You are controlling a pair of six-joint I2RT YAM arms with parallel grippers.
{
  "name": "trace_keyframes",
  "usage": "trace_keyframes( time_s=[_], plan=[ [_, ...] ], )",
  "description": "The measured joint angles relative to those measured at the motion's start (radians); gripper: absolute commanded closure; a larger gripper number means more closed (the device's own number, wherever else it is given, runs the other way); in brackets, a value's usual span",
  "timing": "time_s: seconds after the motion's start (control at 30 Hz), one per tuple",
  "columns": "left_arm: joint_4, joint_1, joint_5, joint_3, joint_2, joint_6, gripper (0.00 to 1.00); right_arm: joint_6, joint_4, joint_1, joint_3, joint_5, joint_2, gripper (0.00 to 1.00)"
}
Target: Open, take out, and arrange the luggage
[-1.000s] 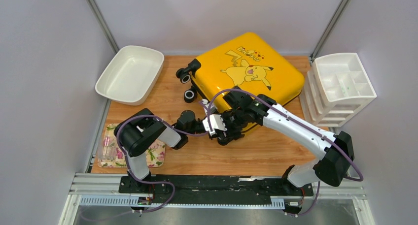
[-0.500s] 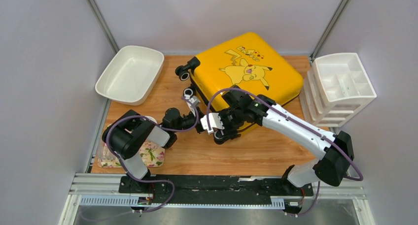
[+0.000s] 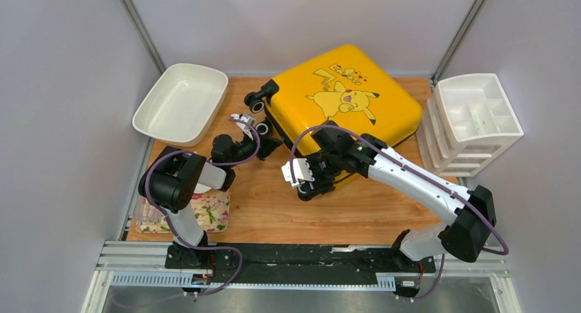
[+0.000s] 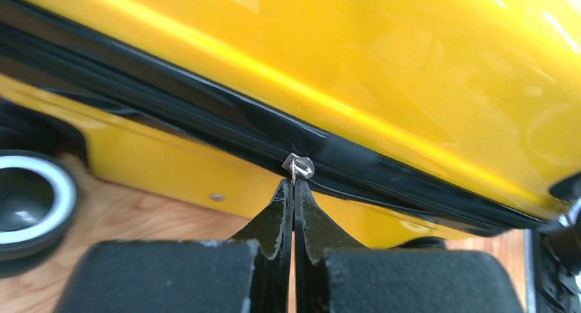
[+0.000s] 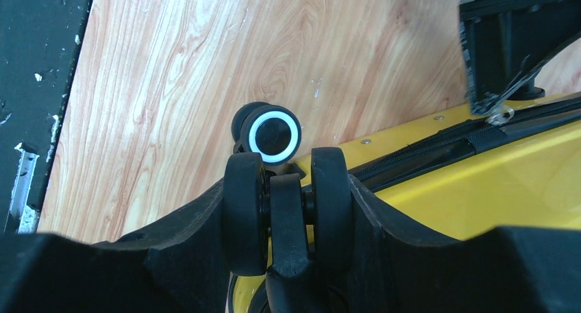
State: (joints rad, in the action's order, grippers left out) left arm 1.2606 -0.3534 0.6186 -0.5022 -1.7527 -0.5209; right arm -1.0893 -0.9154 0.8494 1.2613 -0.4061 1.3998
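Observation:
The yellow luggage [image 3: 342, 97] with its cartoon print lies flat at the back of the table, lid still down. My left gripper [image 3: 267, 145] is at its left side, near the two rear wheels [image 3: 259, 118]. In the left wrist view that gripper [image 4: 294, 190] is shut on the silver zipper pull [image 4: 299, 166] on the black zipper trim. My right gripper [image 3: 308, 181] is at the near left corner. There it [image 5: 288, 210] is shut on a black double wheel [image 5: 332, 190] of the luggage [image 5: 521, 183].
A white tub [image 3: 180, 102] stands at the back left. A white drawer organiser [image 3: 473, 118] sits at the right edge. A floral tray [image 3: 205, 214] lies at the near left beside the left arm's base. Bare wood shows in front of the luggage.
My left gripper has travelled left and back along the luggage's side, from near the right gripper to beside the rear wheels, staying shut. The right arm and the luggage have barely moved.

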Motion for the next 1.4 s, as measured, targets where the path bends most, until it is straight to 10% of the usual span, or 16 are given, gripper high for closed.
trace_keyframes(
  time_s=[0.73, 1.4],
  plan=[
    [-0.080, 0.251, 0.107, -0.225, -0.132, 0.091, 1.00, -0.033, -0.062, 0.000, -0.178, 0.058, -0.239, 1.00],
    [-0.232, 0.253, 0.585, -1.022, -0.629, 0.277, 1.00, -0.037, -0.077, -0.008, -0.216, 0.068, -0.290, 1.00]
  ],
)
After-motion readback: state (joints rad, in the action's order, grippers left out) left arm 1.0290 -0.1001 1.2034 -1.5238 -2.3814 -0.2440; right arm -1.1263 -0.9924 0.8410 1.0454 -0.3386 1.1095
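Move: The zipper pull is already pinched in the left fingers on the luggage's wheel side. The far wheel corner it is being drawn to lies about 17 cm ahead of that hand and 5 cm to its left, level with it. The far lower wheel is 7 cm ahead, 7 cm left and 8 cm below. From the right hand, closed on the near upper wheel, the pull is some 16 cm ahead and 12 cm left, slightly lower. The zipper pull, still pinched in the shut left fingers, is drawn about 19 cm forward along the seam, first veering left, then curving back right around the far wheel corner, while the wrist turns a little counter-clockwise and then some 30 degrees clockwise, rolling as it goes. The right hand keeps its grip on the near upper wheel and draws it right and somewhat back, slowing towards the end. ##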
